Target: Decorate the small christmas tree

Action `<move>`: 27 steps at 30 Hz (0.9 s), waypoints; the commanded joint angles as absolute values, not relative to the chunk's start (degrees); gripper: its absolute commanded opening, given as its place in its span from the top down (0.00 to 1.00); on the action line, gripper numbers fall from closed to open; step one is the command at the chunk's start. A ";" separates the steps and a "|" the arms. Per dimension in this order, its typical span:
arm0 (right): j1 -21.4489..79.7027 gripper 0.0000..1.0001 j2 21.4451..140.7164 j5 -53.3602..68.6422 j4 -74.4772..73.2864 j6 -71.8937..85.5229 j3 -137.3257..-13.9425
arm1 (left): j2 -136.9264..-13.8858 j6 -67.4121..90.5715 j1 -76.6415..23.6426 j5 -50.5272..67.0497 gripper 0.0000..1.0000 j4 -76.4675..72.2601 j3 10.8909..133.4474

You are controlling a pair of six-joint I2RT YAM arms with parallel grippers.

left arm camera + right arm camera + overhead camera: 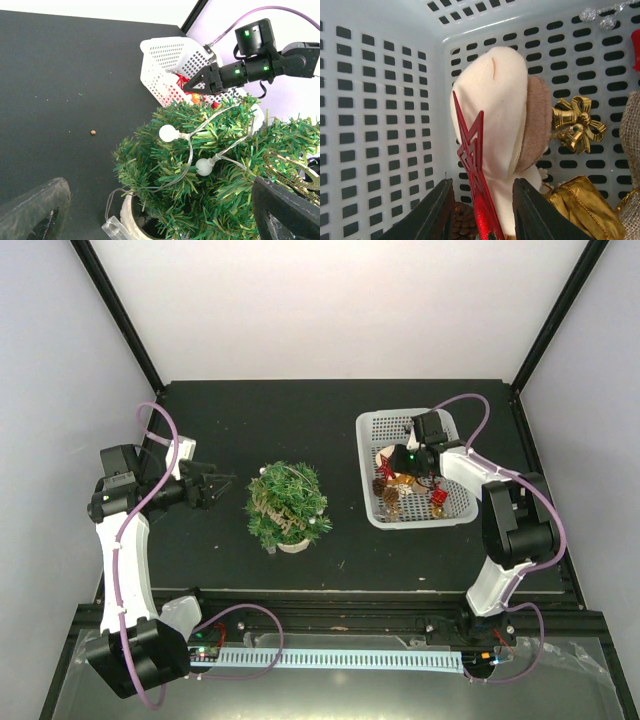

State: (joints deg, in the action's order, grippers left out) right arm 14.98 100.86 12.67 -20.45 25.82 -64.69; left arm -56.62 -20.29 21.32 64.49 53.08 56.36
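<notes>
The small christmas tree (287, 505) stands mid-table on a pale round base (127, 215). It is bushy and green, with a clear light string and white bulbs (168, 133) draped over it. My left gripper (213, 483) is open just left of the tree, apart from it; its dark fingers (35, 210) frame the branches (210, 190). My right gripper (397, 466) reaches down into the white mesh basket (400, 418). Its jaws stand partly open around a red star ornament (472, 155), edge-on between them with a gap on the left. A cream plush ornament (500, 100) sits right behind the star.
Gold bells (575, 125), a gold gift box (582, 205), a pine cone (462, 220) and a red gift (438, 498) lie in the basket. A gold ornament (295, 175) hangs on the tree's left side. A small crumb (93, 132) lies on the black table.
</notes>
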 commanded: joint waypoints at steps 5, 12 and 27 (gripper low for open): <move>15.72 0.65 98.61 14.04 -19.55 25.70 -63.12 | -56.10 -19.90 21.73 65.30 0.01 52.37 56.60; 15.82 0.65 100.39 15.08 -18.92 25.78 -65.19 | -56.02 -19.86 21.71 65.30 0.01 52.38 56.60; 15.91 0.98 108.70 16.79 -20.47 25.41 -72.51 | -56.78 -20.02 21.71 65.39 0.01 52.56 56.69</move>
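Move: The red star stands edge-on almost between the right hand's half-open fingers, about 1 cm ahead, 2 cm left and 1 cm below. The white mushroom lies some 3 cm ahead, 2 cm left and 3 cm down, the gold parcel roughly 2 cm back, 2 cm right and 3 cm down. From the left hand the star is about 15 cm ahead, 28 cm right and 20 cm below. The right hand eases back, then reaches about 3 cm forward-left and down, pinching the red star. ##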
